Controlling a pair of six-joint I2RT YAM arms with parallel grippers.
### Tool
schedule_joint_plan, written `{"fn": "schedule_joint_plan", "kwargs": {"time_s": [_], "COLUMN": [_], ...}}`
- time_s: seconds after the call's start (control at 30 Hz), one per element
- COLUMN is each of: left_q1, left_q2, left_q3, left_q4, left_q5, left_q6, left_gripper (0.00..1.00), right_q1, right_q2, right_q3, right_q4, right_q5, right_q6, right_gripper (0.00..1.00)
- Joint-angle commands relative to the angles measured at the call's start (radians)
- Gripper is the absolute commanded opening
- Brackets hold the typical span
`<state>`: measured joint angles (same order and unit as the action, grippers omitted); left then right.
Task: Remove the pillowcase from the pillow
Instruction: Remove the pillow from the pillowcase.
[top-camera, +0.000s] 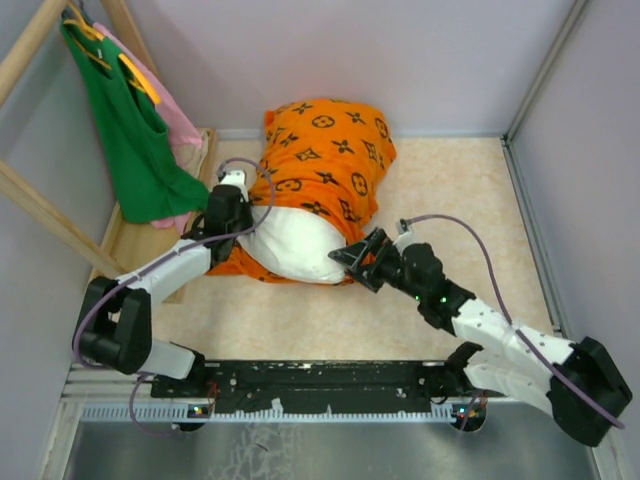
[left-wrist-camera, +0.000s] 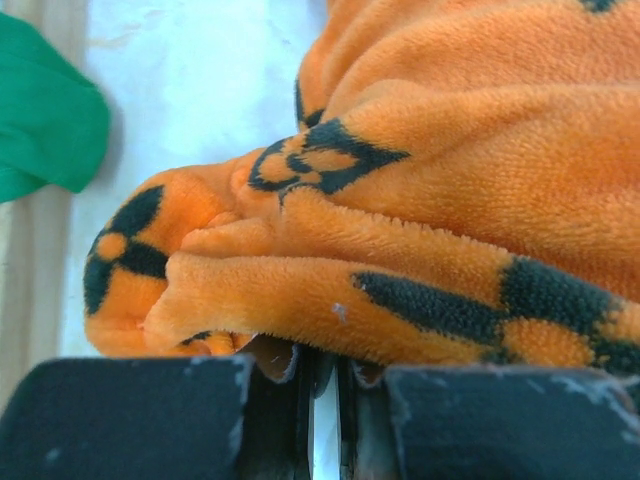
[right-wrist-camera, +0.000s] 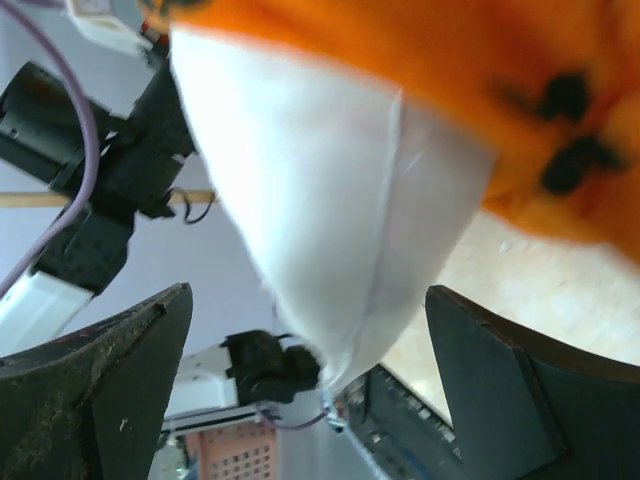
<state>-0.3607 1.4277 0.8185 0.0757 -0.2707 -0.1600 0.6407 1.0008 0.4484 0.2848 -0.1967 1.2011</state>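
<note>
The orange pillowcase (top-camera: 325, 150) with black motifs lies at the back of the table, covering the far part of the white pillow (top-camera: 295, 245), whose near end sticks out bare. At the case's left edge my left gripper (top-camera: 232, 195) is shut; the orange plush cloth lies across the fingertips. My right gripper (top-camera: 350, 262) stands open at the pillow's near right corner. In the right wrist view that white corner (right-wrist-camera: 340, 220) hangs between the wide-apart fingers (right-wrist-camera: 308, 292) without touching them.
A green tank top (top-camera: 130, 130) and a pink garment (top-camera: 180, 125) hang on a wooden rack (top-camera: 50, 215) at the back left; the green cloth (left-wrist-camera: 45, 110) also shows beside the left gripper. Grey walls close in the back and right.
</note>
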Motion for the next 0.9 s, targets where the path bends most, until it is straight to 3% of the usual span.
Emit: {"fn": "schedule_joint_plan", "kwargs": {"time_s": [0.0, 0.1, 0.23, 0.3, 0.43, 0.53, 0.73, 0.87], "left_q1": [-0.069, -0.107, -0.218, -0.282, -0.362, -0.411, -0.45, -0.455], "left_q2": [0.027, 0.04, 0.065, 0.078, 0.09, 0.093, 0.125, 0.122], "left_q3": [0.031, 0.04, 0.069, 0.088, 0.112, 0.109, 0.109, 0.088], "left_q4": [0.059, 0.074, 0.099, 0.115, 0.143, 0.172, 0.139, 0.136], "left_q5": [0.128, 0.156, 0.154, 0.14, 0.172, 0.182, 0.165, 0.146], "left_q6": [-0.092, -0.154, -0.228, -0.255, -0.338, -0.358, -0.365, -0.372], "left_gripper": [0.0, 0.0, 0.0, 0.0, 0.0, 0.0, 0.0, 0.0], "right_q1": [0.186, 0.271, 0.298, 0.308, 0.31, 0.312, 0.308, 0.305], "right_q2": [-0.184, -0.286, -0.264, -0.221, -0.146, -0.107, -0.138, -0.176], "right_q3": [-0.062, -0.064, 0.019, 0.043, 0.011, -0.003, -0.095, -0.157], "right_q4": [-0.073, -0.221, -0.47, -0.51, -0.453, -0.427, -0.254, -0.14], "right_q5": [0.417, 0.592, 0.618, 0.628, 0.609, 0.684, 0.965, 1.01], "right_q6": [0.242, 0.331, 0.432, 0.453, 0.526, 0.534, 0.38, 0.283], "right_gripper": [0.99, 0.99, 0.99, 0.99, 0.99, 0.99, 0.99, 0.99]}}
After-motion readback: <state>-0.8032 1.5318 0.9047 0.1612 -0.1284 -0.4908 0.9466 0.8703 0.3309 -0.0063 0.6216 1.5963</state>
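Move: The left gripper already pinches the pillowcase rim. From it the white pillow's middle lies about 14 cm right, 5 cm back and slightly below; the orange pillowcase body is some 20 cm right and 18 cm ahead. The right gripper, wide open and empty, has the pillow's right end almost at its fingertips, about 4 cm left and a little lower; the pillowcase body is roughly 27 cm ahead and 8 cm left of that gripper. Keep the left gripper shut on the pillowcase rim and sweep it about 22 cm to the right, drawing back some 8 cm and turning clockwise as you go. Meanwhile back the open right gripper off about 4 cm, then bring it down and to the right, easing forward at the end and turning clockwise some 35 degrees, so its spread fingers face the pillow's near edge; don't close them. ##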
